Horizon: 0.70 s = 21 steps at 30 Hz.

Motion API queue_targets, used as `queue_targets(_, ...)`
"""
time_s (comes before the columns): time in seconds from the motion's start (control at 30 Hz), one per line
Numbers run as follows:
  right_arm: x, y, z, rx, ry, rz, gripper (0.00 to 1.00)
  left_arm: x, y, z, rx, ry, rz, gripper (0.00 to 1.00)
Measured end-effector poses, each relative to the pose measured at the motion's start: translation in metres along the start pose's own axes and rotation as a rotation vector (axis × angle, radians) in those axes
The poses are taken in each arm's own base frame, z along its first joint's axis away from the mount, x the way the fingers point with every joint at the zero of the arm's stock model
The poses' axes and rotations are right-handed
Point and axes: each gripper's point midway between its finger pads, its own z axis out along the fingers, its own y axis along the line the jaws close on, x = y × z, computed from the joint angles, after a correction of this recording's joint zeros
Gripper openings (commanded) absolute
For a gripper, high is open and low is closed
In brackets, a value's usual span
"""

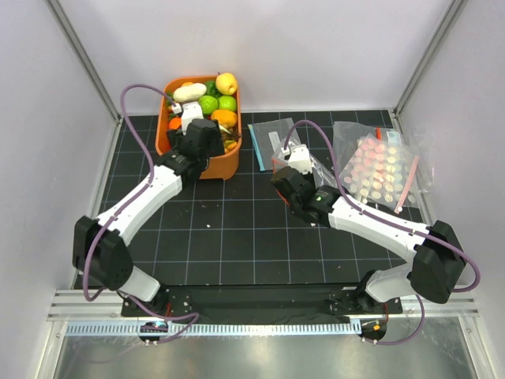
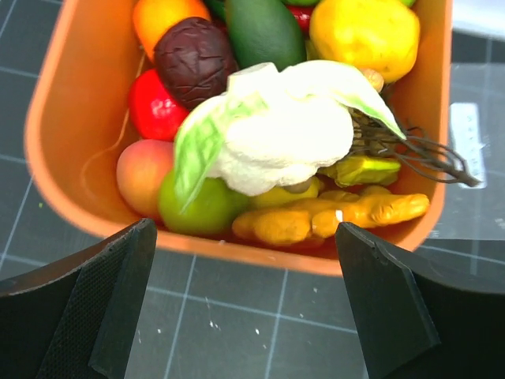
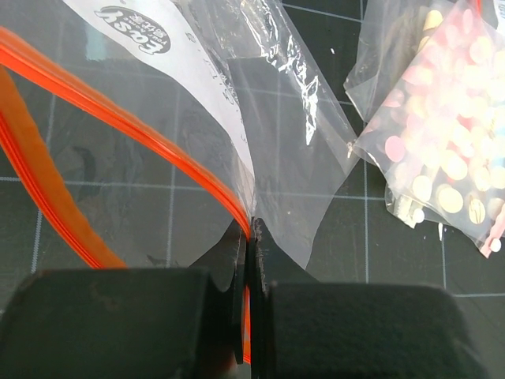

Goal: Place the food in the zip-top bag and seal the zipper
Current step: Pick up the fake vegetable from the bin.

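Observation:
The food lies heaped in an orange bin. In the left wrist view a white-and-green cauliflower lies on top, with a green fruit and an orange knobbly piece near the rim. My left gripper is open and empty, its jaws wide apart above the mat just short of the bin. My right gripper is shut on the orange-red zipper of the zip-top bag. The bag's mouth stands open to the left; nothing shows inside it.
A flat clear bag with a blue edge lies behind the right gripper. A larger clear bag of pink discs lies at the right, also in the right wrist view. Frame posts stand at the back corners.

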Motion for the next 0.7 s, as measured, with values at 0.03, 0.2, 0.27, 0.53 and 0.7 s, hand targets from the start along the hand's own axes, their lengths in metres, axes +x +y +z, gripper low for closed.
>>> queue_targets(0.03,0.000,0.001,0.000,-0.005,0.000,0.001,0.01,0.004,-0.003,0.007,0.000,0.004,0.025,1.00)
queue_targets(0.2,-0.001,0.004,0.000,-0.022,0.000,0.006,0.01,0.015,-0.017,0.044,-0.028,0.032,0.157,1.00)
queue_targets(0.27,-0.001,0.005,0.000,-0.028,0.001,0.008,0.01,0.023,-0.021,0.059,-0.044,0.044,0.213,1.00)
queue_targets(0.53,-0.001,0.008,0.001,-0.046,0.005,0.015,0.01,0.015,-0.016,0.081,-0.099,0.035,0.273,1.00)
queue_targets(0.7,-0.001,0.010,0.001,-0.056,0.006,0.018,0.01,0.009,-0.015,0.082,-0.097,0.029,0.257,1.00)
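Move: The left hand, empty and wide open, has the cauliflower about 8 cm ahead, straight on in line and some 8 cm below. From the cauliflower, the yellow pepper lies about 5 cm farther out and 5 cm right, the avocado 6 cm farther out and 2 cm left, the dark beet 4 cm farther out and 5 cm left, and the green fruit 4 cm nearer and 3 cm left. From the right hand the cauliflower is roughly 13 cm ahead, 24 cm left and 2 cm lower. Forward about 7 cm and down over the bin's near rim goes the left hand, towards the cauliflower; it sinks nearly 6 cm, then rises again by about 1 cm while easing to a stop. The wrist rolls some 15 degrees, left side up, and the fingers stay wide open, brought to either side of the cauliflower; no grip yet. ##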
